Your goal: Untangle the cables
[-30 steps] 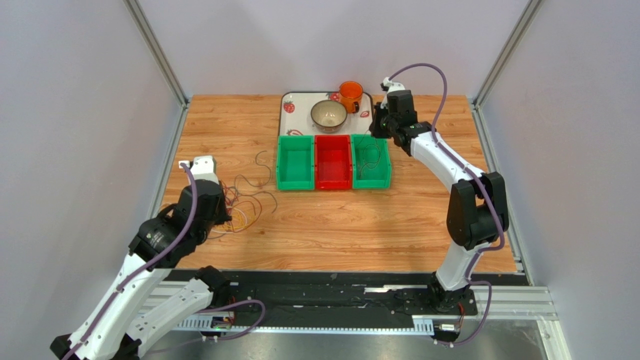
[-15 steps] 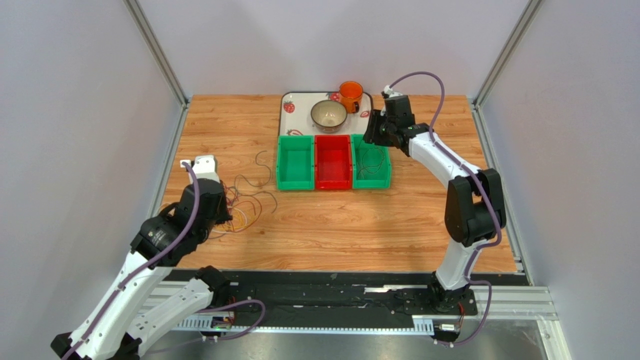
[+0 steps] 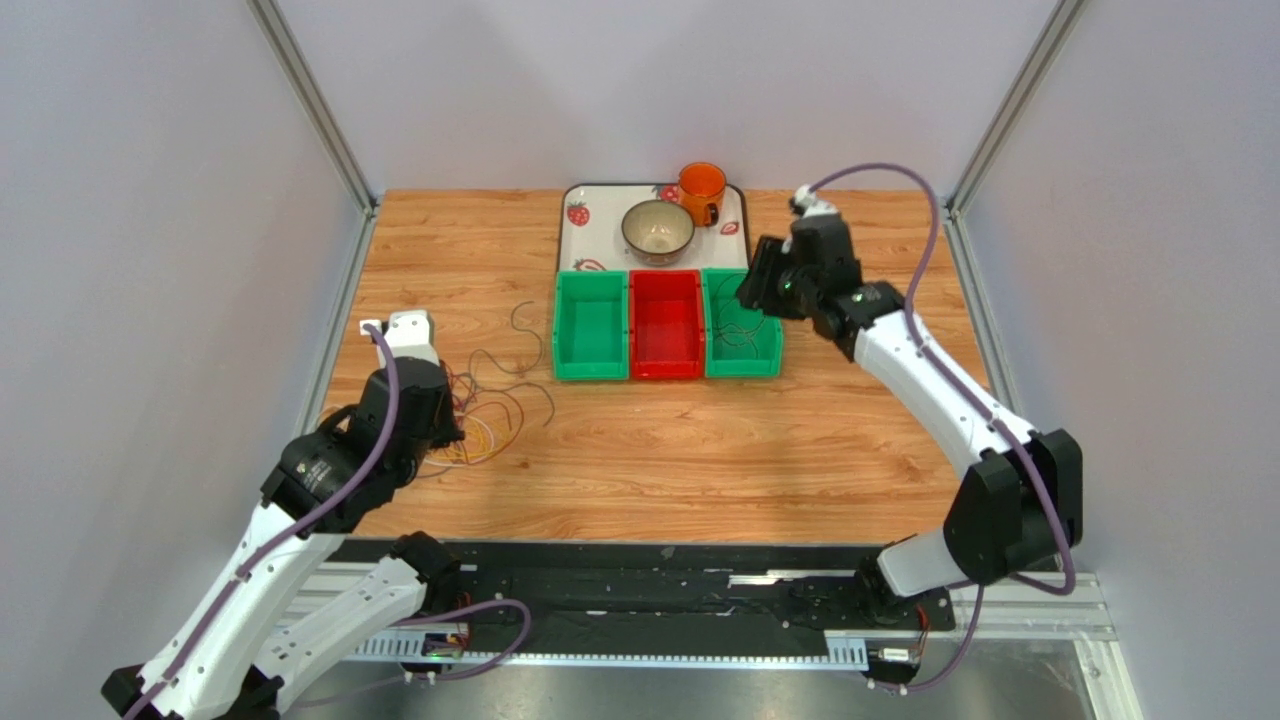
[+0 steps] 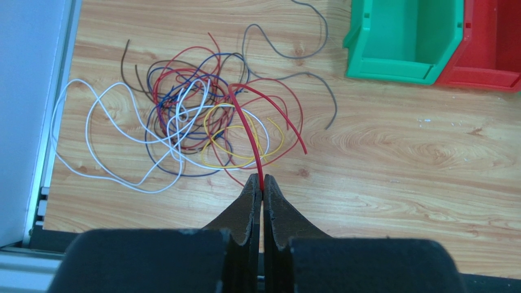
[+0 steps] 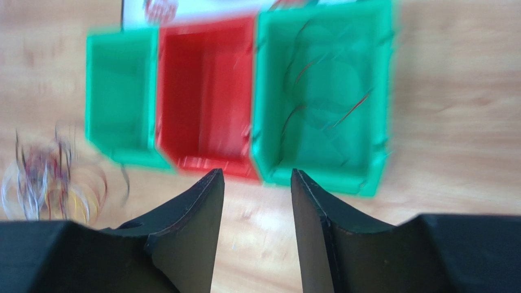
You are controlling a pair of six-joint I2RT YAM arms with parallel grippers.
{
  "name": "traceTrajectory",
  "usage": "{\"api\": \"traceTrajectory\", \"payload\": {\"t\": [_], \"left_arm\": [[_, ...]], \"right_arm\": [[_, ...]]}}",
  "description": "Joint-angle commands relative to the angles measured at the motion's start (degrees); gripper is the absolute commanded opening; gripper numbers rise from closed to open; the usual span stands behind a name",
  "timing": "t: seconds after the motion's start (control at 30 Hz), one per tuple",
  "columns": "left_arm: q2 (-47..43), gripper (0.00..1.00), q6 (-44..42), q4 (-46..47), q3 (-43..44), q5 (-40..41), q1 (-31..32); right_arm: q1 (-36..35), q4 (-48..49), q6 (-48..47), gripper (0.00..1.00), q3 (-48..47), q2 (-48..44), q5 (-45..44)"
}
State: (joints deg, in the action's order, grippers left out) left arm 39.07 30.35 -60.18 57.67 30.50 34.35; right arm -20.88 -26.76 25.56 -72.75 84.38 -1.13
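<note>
The cables lie tangled on the wood at the table's left: thin red, white, yellow, blue and dark wires, seen from above as a small pile. My left gripper is shut on one red cable that hangs free above the pile. From above, that gripper sits at the pile's left edge. A few more thin wires lie inside the right green bin. My right gripper stands open with nothing between its fingers, hovering by that bin's right rim.
Three bins stand in a row mid-table: green, red and green. Behind them is a white tray with a bowl and an orange cup. A metal rail borders the table's left edge.
My right gripper has opened over the right green bin, and its arm has swung out to the right. The left arm and its red cable have not moved.
</note>
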Motion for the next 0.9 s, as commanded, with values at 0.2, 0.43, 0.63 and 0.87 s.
{"api": "traceTrajectory", "payload": {"t": [0.2,0.43,0.63,0.87], "left_arm": [[1.7,0.0,-2.1,2.0,8.8,-0.5,-0.2],[7.4,0.0,-6.3,1.4,30.3,-2.4,-0.2],[10.7,0.0,-7.5,1.7,38.5,-4.1,-0.2],[11.6,0.0,-5.5,4.3,37.9,-7.0,-0.2]], "right_arm": [[-22.7,17.7,4.8,0.48,11.8,-1.9,11.8],[-33.4,15.8,5.0,0.45,1.7,9.3,10.9],[-38.0,18.0,1.7,0.48,-4.0,11.1,12.2],[-38.9,25.9,-0.6,0.53,-2.2,9.7,15.5]]}}
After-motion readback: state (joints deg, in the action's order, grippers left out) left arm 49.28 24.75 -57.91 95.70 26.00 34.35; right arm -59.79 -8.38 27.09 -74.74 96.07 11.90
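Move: The left hand already pinches a red cable above the table; the cable pile's middle is some 11 cm ahead of it, 9 cm to its left and 20 cm below, with the yellow cable about 7 cm ahead and 2 cm left, and the grey cable some 20 cm ahead and 4 cm right. From the right hand the pile lies about 50 cm left and 8 cm back, 18 cm lower; the right green bin is roughly 6 cm ahead, straight on, the red bin 6 cm ahead and 13 cm left, and the left green bin 6 cm ahead and 25 cm left. After a brief hold, the left hand keeps its pinch on the red cable and pulls it almost straight up away from the pile by about 22 cm, tipping its fingers up towards level. Meanwhile the empty right hand leaves the right green bin and sweeps left and back past the front of the bins towards the pile, dipping some 5 cm before rising most of the way back, turning about 50 degrees counter-clockwise with its fingers staying half open. ##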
